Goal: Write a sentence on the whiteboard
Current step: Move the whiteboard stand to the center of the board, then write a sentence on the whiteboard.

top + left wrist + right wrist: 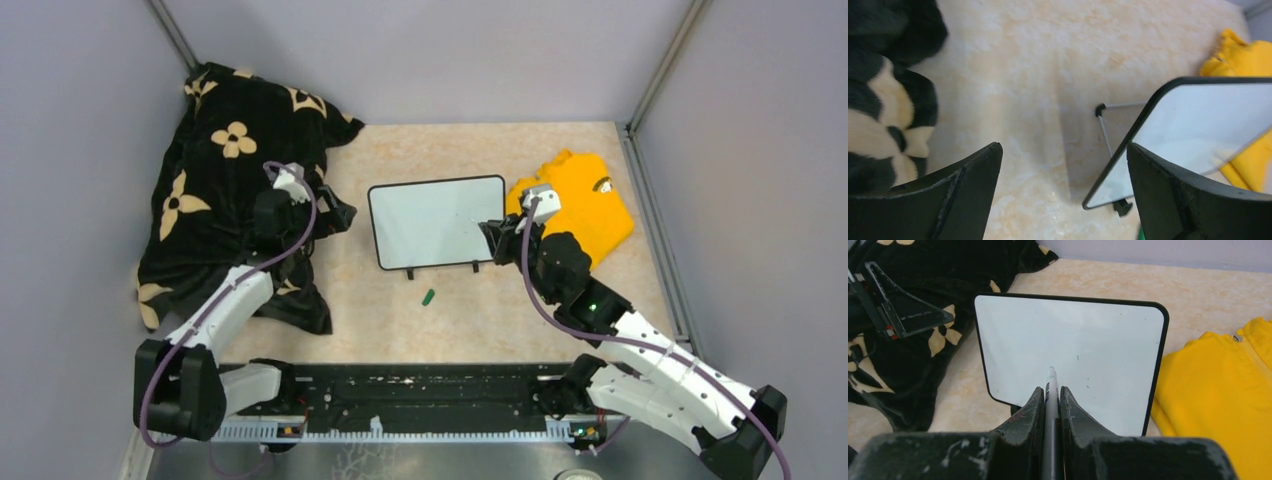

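Observation:
The whiteboard (pixel 437 220) stands tilted on small black feet in the middle of the table, its white face bearing only a few tiny specks. My right gripper (pixel 1050 396) is shut on a grey marker (pixel 1051 382) whose tip points at the lower middle of the whiteboard (pixel 1068 340); I cannot tell if the tip touches. From above, the right gripper (pixel 495 236) sits at the board's right edge. My left gripper (pixel 336 214) is open just left of the board, with nothing between its fingers (pixel 965 192); the whiteboard (pixel 1198 120) corner lies by the right finger.
A black blanket with cream flowers (pixel 220 170) is heaped at the left, under the left arm. A folded yellow shirt (pixel 585 200) lies right of the board. A small green cap (pixel 428 297) rests on the table in front of the board. Grey walls enclose the table.

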Robot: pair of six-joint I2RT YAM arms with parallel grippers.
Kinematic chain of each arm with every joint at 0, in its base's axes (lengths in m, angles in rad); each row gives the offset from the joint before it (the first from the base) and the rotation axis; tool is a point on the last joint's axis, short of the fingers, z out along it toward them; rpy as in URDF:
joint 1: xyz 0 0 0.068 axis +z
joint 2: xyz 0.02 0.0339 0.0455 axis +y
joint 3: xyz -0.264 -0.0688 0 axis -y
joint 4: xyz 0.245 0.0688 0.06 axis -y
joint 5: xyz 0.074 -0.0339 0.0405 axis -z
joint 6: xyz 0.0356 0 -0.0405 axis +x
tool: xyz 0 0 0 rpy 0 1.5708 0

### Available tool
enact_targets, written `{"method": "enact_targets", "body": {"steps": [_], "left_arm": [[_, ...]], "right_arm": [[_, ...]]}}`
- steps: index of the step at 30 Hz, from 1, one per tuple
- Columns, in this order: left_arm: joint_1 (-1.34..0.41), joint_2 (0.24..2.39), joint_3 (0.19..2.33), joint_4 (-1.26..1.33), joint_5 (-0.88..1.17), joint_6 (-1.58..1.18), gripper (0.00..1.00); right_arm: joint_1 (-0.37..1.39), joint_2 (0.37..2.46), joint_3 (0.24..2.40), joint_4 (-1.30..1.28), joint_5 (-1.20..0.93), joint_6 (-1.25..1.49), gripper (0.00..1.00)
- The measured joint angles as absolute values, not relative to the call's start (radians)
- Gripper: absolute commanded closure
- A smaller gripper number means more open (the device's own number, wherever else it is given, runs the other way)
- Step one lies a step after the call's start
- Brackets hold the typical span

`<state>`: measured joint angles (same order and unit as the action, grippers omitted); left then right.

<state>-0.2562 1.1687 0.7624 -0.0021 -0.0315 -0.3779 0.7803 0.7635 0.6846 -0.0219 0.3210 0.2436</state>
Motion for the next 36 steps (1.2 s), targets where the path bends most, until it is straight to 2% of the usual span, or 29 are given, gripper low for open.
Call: {"method": "enact_targets", "body": {"steps": [3,6,10,14,19,26,30,36], "left_arm": [[-0.160,1.200,0.649,0.200,0.264,-0.431,0.01],[-0.150,1.308,0.632,0.346,0.501,-0.461,0.02],[-0.138,1.414,0.643,0.463,0.711,-0.463,0.06],[-0.094,1.532,0.651,0.592,0.865,-0.471,0.17],[-0.038,1.700,0.627,0.876,1.027,-0.582,0.32],[-0.033,1.883,0.617,1.356,1.152,-0.803,0.38],[-0.033,1.912,0.609,1.472,1.174,-0.842,0.43],[-0.055,1.941,0.602,1.510,1.187,-0.827,0.50]], "right_arm": [[0.780,0.767,0.690,-0.012,0.303,0.244,1.00],[0.780,0.771,0.690,-0.008,0.282,0.245,1.00],[0.780,0.773,0.690,-0.007,0.254,0.245,1.00],[0.780,0.773,0.690,0.001,0.217,0.246,1.00],[0.780,0.773,0.690,0.017,0.163,0.245,1.00],[0.782,0.804,0.690,0.063,0.117,0.245,1.00],[0.820,0.864,0.694,0.086,0.162,0.234,1.00],[0.947,0.986,0.736,0.143,0.277,0.200,1.00]]}}
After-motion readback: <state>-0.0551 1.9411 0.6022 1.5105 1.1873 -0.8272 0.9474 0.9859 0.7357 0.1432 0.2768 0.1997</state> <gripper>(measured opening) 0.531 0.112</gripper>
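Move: To the left hand's right, about 10 cm away, 2 cm back and some 7 cm lower, is the middle of the whiteboard's left edge. The stand's left foot lies about 20 cm right, 9 cm back and 16 cm below that hand; the green cap about 23 cm right, 13 cm back, 17 cm down. From the right hand, still gripping the marker, the whiteboard's middle is roughly 11 cm ahead, 13 cm left and 17 cm below. Swinging in to the whiteboard's left edge, the left hand goes some 9 cm right, sinking about 5 cm and easing 3 cm back, while it yaws clockwise about 55 degrees and rolls its left side down; the fingers close to about half, straddling the edge. The right hand carries the marker about 8 cm left, mostly late on, yawing slightly counter-clockwise. ##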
